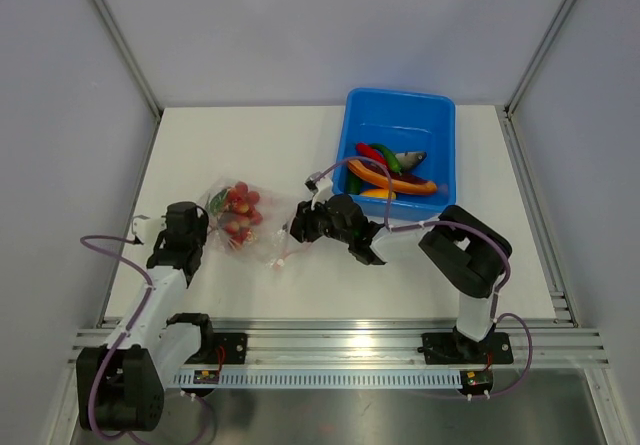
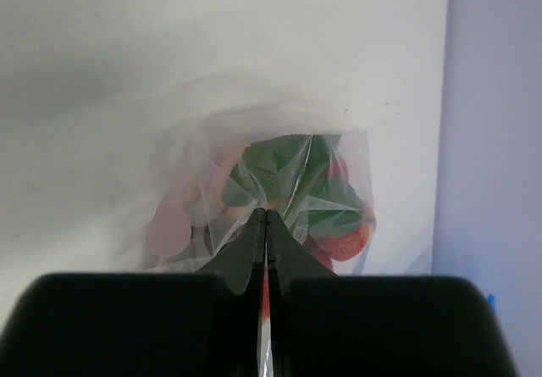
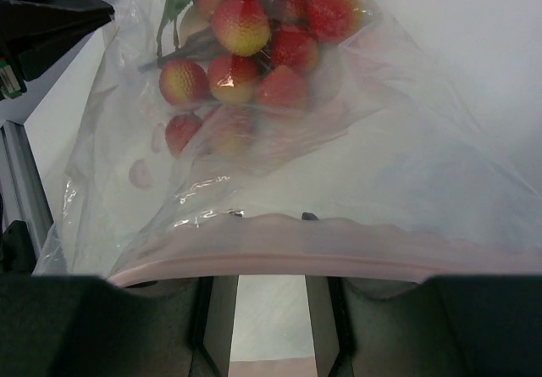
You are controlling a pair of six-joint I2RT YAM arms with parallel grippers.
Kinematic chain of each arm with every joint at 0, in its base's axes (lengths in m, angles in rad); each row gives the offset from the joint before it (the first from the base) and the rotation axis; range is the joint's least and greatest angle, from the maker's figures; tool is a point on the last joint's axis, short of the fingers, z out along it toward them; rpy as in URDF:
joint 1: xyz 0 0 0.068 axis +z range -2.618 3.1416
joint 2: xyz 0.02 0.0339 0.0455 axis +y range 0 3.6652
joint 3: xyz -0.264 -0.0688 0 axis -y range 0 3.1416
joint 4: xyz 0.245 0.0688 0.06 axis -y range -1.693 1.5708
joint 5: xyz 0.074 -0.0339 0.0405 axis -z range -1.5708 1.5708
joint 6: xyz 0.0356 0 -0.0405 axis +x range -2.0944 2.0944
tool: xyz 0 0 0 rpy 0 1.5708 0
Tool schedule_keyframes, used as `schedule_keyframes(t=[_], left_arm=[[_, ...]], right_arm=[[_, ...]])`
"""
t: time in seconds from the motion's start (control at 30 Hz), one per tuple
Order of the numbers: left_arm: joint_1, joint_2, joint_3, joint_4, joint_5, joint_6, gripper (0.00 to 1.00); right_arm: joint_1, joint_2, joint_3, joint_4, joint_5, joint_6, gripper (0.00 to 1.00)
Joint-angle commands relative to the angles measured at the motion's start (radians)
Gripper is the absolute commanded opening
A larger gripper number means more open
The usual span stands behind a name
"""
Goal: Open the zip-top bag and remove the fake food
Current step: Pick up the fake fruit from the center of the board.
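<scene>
The clear zip-top bag (image 1: 243, 223) lies left of centre on the table with a red grape bunch (image 1: 240, 209) of the fake food inside. My left gripper (image 1: 205, 228) is shut on the bag's left edge; in its wrist view the fingertips (image 2: 258, 224) pinch crinkled plastic in front of green leaves (image 2: 288, 169) and grapes (image 2: 345, 241). My right gripper (image 1: 291, 231) is at the bag's right end. Its fingers (image 3: 216, 318) stand apart under the pink zipper strip (image 3: 356, 254), their tips showing just beyond it. The grapes (image 3: 254, 47) lie beyond the strip.
A blue tub (image 1: 441, 135) stands at the back right and holds more fake food (image 1: 392, 173): red, green, orange and grey pieces. Grey walls enclose the table. A metal rail (image 1: 340, 345) runs along the near edge.
</scene>
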Motion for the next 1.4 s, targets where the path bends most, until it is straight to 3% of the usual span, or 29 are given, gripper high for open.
schedule_keyframes(t=[0.0,0.47,0.63,0.8,0.9,1.13,1.37], left_arm=[[-0.018,-0.047,-0.011,0.091,-0.058,0.03,0.0],[-0.151,-0.274,-0.025,0.125,-0.215,0.089,0.0],[-0.165,-0.299,-0.012,0.116,-0.221,0.104,0.0],[-0.188,-0.346,-0.022,0.174,-0.224,0.136,0.0],[-0.193,-0.349,-0.02,0.201,-0.204,0.151,0.0],[-0.194,-0.358,-0.003,0.116,-0.258,0.099,0.0],[-0.193,-0.302,0.029,-0.021,-0.285,0.01,0.0]], right_arm=[[0.011,0.026,0.049,0.022,-0.027,0.019,0.42],[0.011,0.098,0.106,0.002,-0.088,0.035,0.5],[0.011,0.119,0.116,-0.005,-0.099,0.047,0.6],[0.012,0.138,0.126,0.002,-0.114,0.064,0.62],[0.011,0.138,0.129,0.008,-0.128,0.07,0.73],[0.009,0.053,0.067,0.054,-0.096,0.073,0.76],[0.011,-0.04,-0.015,0.101,-0.003,0.2,0.75]])
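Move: The fake fruit, a red cluster inside the bag, lies about 12 cm to the left of my right hand, 5 cm ahead and some 4 cm lower. The bag's mouth is right at that hand's fingertips, and the green leaves are roughly 16 cm left of them and 8 cm ahead. From my left hand, which already pinches the closed end of the bag, the fruit is about 10 cm to the right, 4 cm ahead and 5 cm lower. With my left fingers shut on the bag's closed end, I lift it about 10 cm, tipping the fingertips up some 20 degrees, then sink back a little. Meanwhile my right hand eases down and left towards the fruit, spreading its half-open fingers wide in the bag's mouth, then rises and draws slightly back. ##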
